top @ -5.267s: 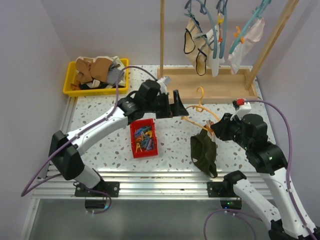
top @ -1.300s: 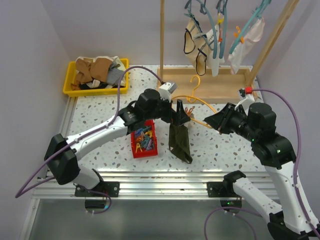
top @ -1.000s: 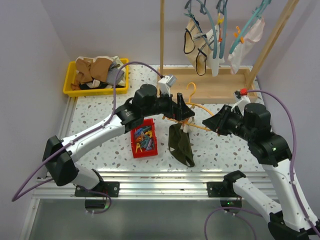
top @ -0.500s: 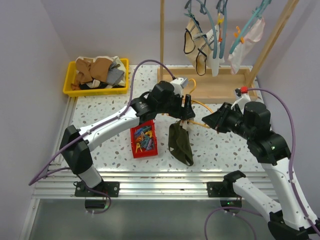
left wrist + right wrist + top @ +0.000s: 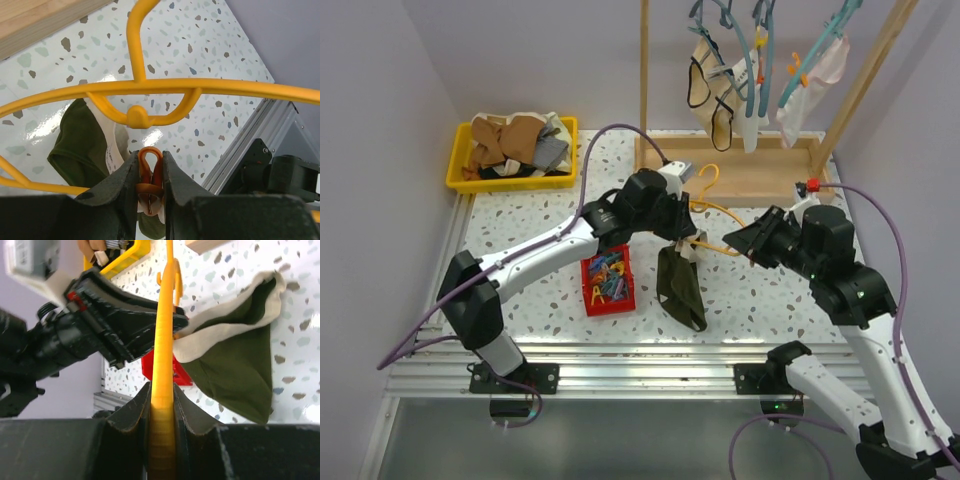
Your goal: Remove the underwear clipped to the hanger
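A yellow hanger (image 5: 718,212) is held above the table, and my right gripper (image 5: 740,242) is shut on its right end (image 5: 163,340). Dark green underwear (image 5: 681,287) with a cream lining hangs from the hanger's lower bar by an orange clip (image 5: 150,159). My left gripper (image 5: 689,243) is shut on that clip, its fingers (image 5: 124,175) pressing both sides just below the hanger's middle (image 5: 150,88). In the right wrist view the underwear (image 5: 235,365) droops to the right of the hanger, with the left gripper's black body (image 5: 115,325) beside it.
A red bin of coloured clips (image 5: 608,281) sits under the left forearm. A yellow bin of clothes (image 5: 483,180) stands at the back left. A wooden rack (image 5: 740,168) at the back carries blue hangers with light garments (image 5: 725,95).
My left gripper has come in from the left and closed from wide open onto the orange clip. The right gripper keeps the hanger raised, but has turned and swung it to the left.
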Controlling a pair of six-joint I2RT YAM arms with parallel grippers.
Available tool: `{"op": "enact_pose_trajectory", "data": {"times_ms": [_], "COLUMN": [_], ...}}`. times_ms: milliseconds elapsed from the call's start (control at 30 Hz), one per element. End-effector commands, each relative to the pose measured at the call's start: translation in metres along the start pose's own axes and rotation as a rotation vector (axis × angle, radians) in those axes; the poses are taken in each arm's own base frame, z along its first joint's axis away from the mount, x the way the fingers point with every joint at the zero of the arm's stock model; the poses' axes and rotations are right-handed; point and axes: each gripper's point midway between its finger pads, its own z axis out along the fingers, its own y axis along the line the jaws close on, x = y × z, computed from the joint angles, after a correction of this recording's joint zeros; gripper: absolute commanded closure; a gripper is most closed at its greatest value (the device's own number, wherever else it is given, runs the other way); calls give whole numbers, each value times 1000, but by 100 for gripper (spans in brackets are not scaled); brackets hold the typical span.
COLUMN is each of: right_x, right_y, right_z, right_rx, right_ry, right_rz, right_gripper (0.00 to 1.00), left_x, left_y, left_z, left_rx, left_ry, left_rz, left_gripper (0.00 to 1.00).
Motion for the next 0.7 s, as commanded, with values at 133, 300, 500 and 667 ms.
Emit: {"op": "enact_pose_trajectory", "data": {"times_ms": [133, 300, 500, 667], "right_x": [27, 33, 17, 15], "right_y": [-33, -47, -48, -25], "right_z": [0, -15, -26, -9], "right_rx": [136, 78, 55, 8], "right_ry": [-21, -124, -217, -130], "right_rz": [530, 760, 788, 593], "right_gripper": [100, 100, 100, 100], "left_x": [-58, -91, -98, -102], "left_y": [-9, -12, -21, -40], "left_z": [-47, -83, -101, -98], "left_rx": [-19, -25, 59, 154], "left_ry": [-289, -487, -605, -590], "left_rz": [-11, -72, -173, -226], "left_gripper": [94, 95, 75, 1]}}
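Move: The left fingers already pinch the orange clip that holds the underwear on the hanger; the underwear hangs straight below, its middle about 10 cm down. The hanger's hook is some 6 cm ahead, 3 cm right and 6 cm up; the red bin is about 18 cm left, 6 cm back and 20 cm below. From the right hand, which grips the hanger's end, the clip lies roughly 7 cm ahead, 10 cm left and 7 cm down. Left hand lifts about 10 cm and left, opening off the clip; right turns its gripped hanger some 40 degrees. ##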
